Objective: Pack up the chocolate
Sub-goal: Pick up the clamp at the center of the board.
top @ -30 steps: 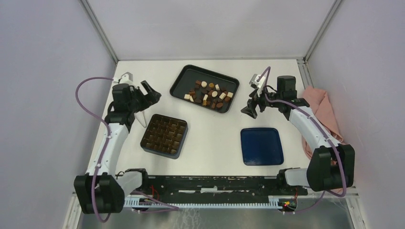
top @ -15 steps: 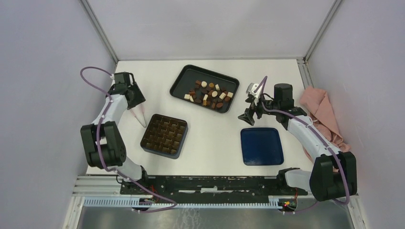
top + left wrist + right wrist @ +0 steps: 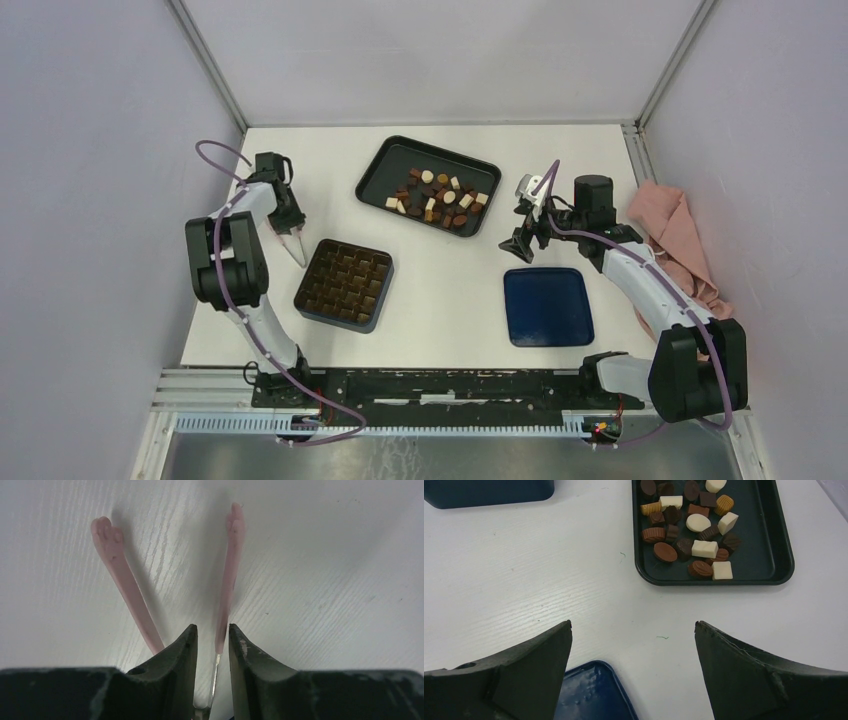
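The chocolate (image 3: 436,194) is a heap of small brown, dark and cream pieces in a black tray (image 3: 378,165) at the back; the right wrist view shows the chocolate (image 3: 689,525) too. My left gripper (image 3: 289,226) is down over the pink tweezers (image 3: 296,248) on the table, left of the dark compartment box (image 3: 344,283). In the left wrist view one leg of the tweezers (image 3: 229,575) runs between the narrowly parted jaws of the left gripper (image 3: 211,626), and I cannot make out a pinch. My right gripper (image 3: 521,244) hangs wide open and empty.
A blue lid (image 3: 547,306) lies at the front right, just under the right gripper (image 3: 633,622); the same lid (image 3: 591,690) shows there. A pink cloth (image 3: 676,235) is bunched against the right wall. Side walls stand close to both arms.
The left arm has folded down and dropped its gripper onto the tweezers, and its jaws have narrowed from wide open. The right gripper sank slightly toward the blue lid, then held still.
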Robot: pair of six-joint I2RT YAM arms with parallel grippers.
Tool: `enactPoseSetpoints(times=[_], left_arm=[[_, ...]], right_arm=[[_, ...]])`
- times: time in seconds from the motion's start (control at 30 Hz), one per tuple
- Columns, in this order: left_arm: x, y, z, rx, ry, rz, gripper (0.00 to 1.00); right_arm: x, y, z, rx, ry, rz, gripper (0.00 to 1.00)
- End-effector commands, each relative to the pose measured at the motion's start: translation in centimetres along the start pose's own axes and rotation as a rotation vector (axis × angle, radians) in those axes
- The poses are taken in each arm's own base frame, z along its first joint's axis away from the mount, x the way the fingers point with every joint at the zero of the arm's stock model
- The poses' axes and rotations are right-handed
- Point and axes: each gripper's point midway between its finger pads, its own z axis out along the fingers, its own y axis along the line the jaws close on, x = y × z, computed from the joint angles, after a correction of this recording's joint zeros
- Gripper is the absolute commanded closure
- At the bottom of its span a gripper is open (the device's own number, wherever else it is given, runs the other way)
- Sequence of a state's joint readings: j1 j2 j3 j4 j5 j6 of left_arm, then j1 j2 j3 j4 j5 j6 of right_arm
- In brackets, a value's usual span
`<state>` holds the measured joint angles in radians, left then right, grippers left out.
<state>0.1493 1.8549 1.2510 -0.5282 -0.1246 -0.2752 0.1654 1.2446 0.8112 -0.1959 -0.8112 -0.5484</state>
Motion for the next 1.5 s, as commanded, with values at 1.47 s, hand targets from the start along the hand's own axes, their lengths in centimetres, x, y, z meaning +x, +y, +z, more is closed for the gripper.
enactPoseSetpoints(times=[1.47], left_arm=[[16.5, -21.2, -46.0, 2.039, -0.584, 0.532, 0.98]], right_arm=[[-12.4, 7.7, -1.8, -0.407, -0.489, 0.468, 0.04]])
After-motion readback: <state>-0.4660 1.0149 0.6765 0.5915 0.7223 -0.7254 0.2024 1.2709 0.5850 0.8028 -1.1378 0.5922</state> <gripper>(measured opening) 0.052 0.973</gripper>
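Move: The clamp lies right under the left hand, its middle about 1 cm ahead, 1 cm to the left and 2 cm below, paw ends ahead and joined metal end nearer the base; the half-closed fingers straddle its right leg. The compartment box stands about 12 cm right of this hand and 12 cm back; the chocolate tray is some 31 cm right and 12 cm ahead. From the right hand, the clamp lies roughly 52 cm left, 6 cm ahead and 14 cm below. Down a last 1.5 cm, the left hand shuts its fingers on the clamp's right leg near where pink meets metal, then lifts it about 30 cm while sweeping as far right and 17 cm back, the wrist swinging some 105 degrees until the fingers point right. The open right hand later eases up, left and back, about 11 cm in all, rolling its left side up, towards the raised clamp. ##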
